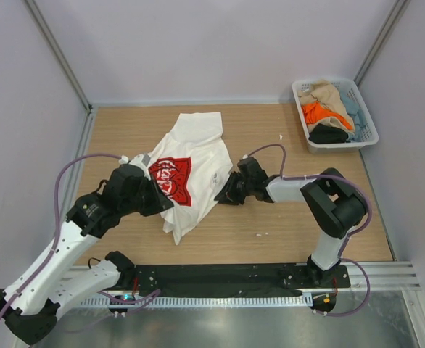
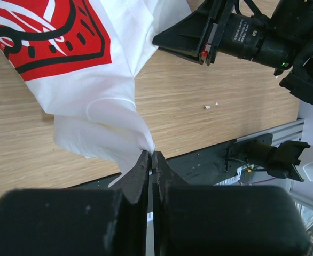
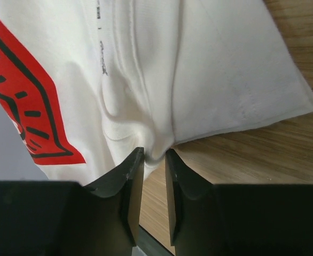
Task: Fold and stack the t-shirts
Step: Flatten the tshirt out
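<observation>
The white t-shirt [image 1: 194, 148] with a red printed graphic lies crumpled on the wooden table, partly lifted between both arms. My left gripper [image 1: 159, 197] is at its left side and is shut on a bunched white fold [image 2: 119, 128], pinched at the fingertips [image 2: 143, 160]. My right gripper [image 1: 224, 193] is at the shirt's right edge, where a fold of white cloth [image 3: 199, 69] is squeezed between its narrow-set tips [image 3: 155, 154]. The other t-shirts, tan [image 1: 330, 93], orange [image 1: 316, 114], pale blue [image 1: 351, 106] and black [image 1: 328, 135], are piled in the basket.
A white lattice basket [image 1: 341, 147] stands at the back right corner of the table. Small white crumbs [image 1: 260, 233] lie on the wood near the front. A black rail [image 1: 220, 275] runs along the near edge. Grey walls close in on three sides.
</observation>
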Robot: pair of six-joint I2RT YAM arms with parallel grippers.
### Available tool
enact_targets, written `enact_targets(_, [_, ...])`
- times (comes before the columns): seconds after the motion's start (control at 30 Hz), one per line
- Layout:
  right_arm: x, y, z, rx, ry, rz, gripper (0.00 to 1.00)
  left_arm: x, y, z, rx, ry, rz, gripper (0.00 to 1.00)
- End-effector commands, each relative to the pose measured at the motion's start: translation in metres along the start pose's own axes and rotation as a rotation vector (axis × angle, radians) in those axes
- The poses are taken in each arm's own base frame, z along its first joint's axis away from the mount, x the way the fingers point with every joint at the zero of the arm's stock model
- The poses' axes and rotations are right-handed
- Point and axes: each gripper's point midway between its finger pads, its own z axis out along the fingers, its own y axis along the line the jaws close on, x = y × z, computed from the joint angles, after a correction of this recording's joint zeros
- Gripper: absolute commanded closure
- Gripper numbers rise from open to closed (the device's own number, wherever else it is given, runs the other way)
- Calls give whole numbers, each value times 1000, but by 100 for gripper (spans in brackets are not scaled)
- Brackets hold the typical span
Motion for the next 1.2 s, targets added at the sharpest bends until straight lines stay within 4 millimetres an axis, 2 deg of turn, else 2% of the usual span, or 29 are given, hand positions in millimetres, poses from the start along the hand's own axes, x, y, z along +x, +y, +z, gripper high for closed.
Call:
enact_targets(0.0, [-6, 12, 6, -36, -19, -28, 76, -16, -9, -15, 31, -64, 16, 100])
enact_targets(0.07, [-12, 21, 9, -47, -22, -58, 95, -21, -3, -17, -3, -90, 31, 100])
enact_targets(0.1, [-11, 18, 8, -6, -9, -73, 99, -26, -5, -22, -2, -108, 36, 100])
enact_targets(0.13, [-27, 39, 6, -16, -56, -140, 98, -29, 2, -25, -37, -127, 38, 100])
enact_targets(0.2, [-31, 65, 2, -37, -62, -192, 99, -42, 5, -38, -65, -185, 51, 100])
enact_targets(0.23, [-43, 107, -7, -113, -100, -230, 99, -49, 18, -45, -137, -229, 51, 100])
enact_targets(0.3, [-44, 155, -16, -192, -118, -298, 99, -69, 23, -71, -179, -337, 47, 100])
enact_targets(0.33, [-55, 208, -35, -287, -167, -345, 99, -73, 30, -82, -218, -365, 48, 100])
enact_targets(0.4, [-44, 256, -47, -368, -161, -398, 99, -99, 36, -121, -264, -519, 38, 100])
enact_targets(0.43, [-48, 305, -75, -474, -200, -427, 99, -104, 43, -136, -294, -563, 30, 100])
enact_targets(0.5, [-33, 351, -98, -596, -178, -441, 99, -125, 48, -186, -316, -725, -14, 100])
enact_targets(0.53, [-33, 386, -125, -684, -208, -463, 99, -131, 49, -203, -314, -775, -15, 100])
enact_targets(0.6, [-27, 415, -152, -766, -213, -473, 99, -142, 50, -255, -255, -931, -59, 100])
enact_targets(0.63, [-27, 437, -182, -833, -244, -491, 99, -152, 42, -275, -202, -1005, -46, 100])
enact_targets(0.67, [-28, 442, -195, -849, -256, -499, 99, -155, 38, -291, -152, -1055, -52, 100])
enact_targets(0.73, [-37, 450, -235, -867, -343, -533, 99, -162, 24, -311, -34, -1102, -45, 100])
enact_targets(0.77, [-43, 444, -240, -839, -357, -525, 99, -164, 16, -313, 12, -1094, -28, 100])
enact_targets(0.8, [-49, 440, -252, -834, -378, -512, 99, -164, -3, -300, 82, -1030, 27, 100])
enact_targets(0.83, [-68, 417, -240, -768, -384, -479, 99, -164, -13, -293, 111, -994, 53, 100])
enact_targets(0.87, [-69, 411, -271, -788, -419, -479, 99, -162, -22, -281, 136, -953, 76, 100])
enact_targets(0.9, [-79, 381, -251, -709, -410, -456, 99, -155, -43, -266, 213, -880, 127, 100])
enact_targets(0.93, [-104, 357, -255, -652, -468, -428, 99, -150, -58, -239, 222, -810, 166, 100])
enact_targets(0.97, [-109, 340, -284, -638, -511, -412, 99, -143, -74, -223, 266, -752, 185, 100])
enact_targets(1.0, [-119, 317, -283, -593, -521, -384, 99, -140, -95, -213, 331, -717, 194, 100])
enact_targets(1.03, [-126, 277, -266, -514, -504, -357, 99, -118, -121, -171, 387, -571, 250, 100])
enact_targets(1.07, [-145, 244, -285, -451, -557, -327, 99, -107, -137, -152, 431, -498, 239, 100])
enact_targets(1.1, [-151, 219, -285, -389, -565, -315, 99, -101, -156, -137, 493, -449, 226, 100])
enact_targets(1.13, [-158, 182, -275, -310, -555, -309, 99, -67, -172, -87, 523, -261, 255, 100])
enact_targets(1.17, [-168, 155, -291, -268, -584, -291, 99, -49, -186, -70, 579, -162, 217, 100])
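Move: Between the right hand's part-shut fingers lies the t-shirt edge, less than about 1 cm below the hand point. The red print is some 14 cm to that hand's left and 6 cm ahead; the shirt's far end lies about 28 cm ahead and 6 cm left, and the basket roughly 31 cm ahead and 36 cm right. From the left hand, already holding the shirt up, that edge is about 10 cm ahead, 11 cm right and 19 cm below. Shutting on the shirt edge, the right fingers pinch it, then whip it up some 47 cm, first forward and left, before swinging about 25 cm right and sinking 12 cm. Keeping its grip, the left hand rises almost 30 cm while swinging 20 cm left, then sweeps back right and down. Both wrists tip their fingers up about 50 degrees, then ease partly down. ##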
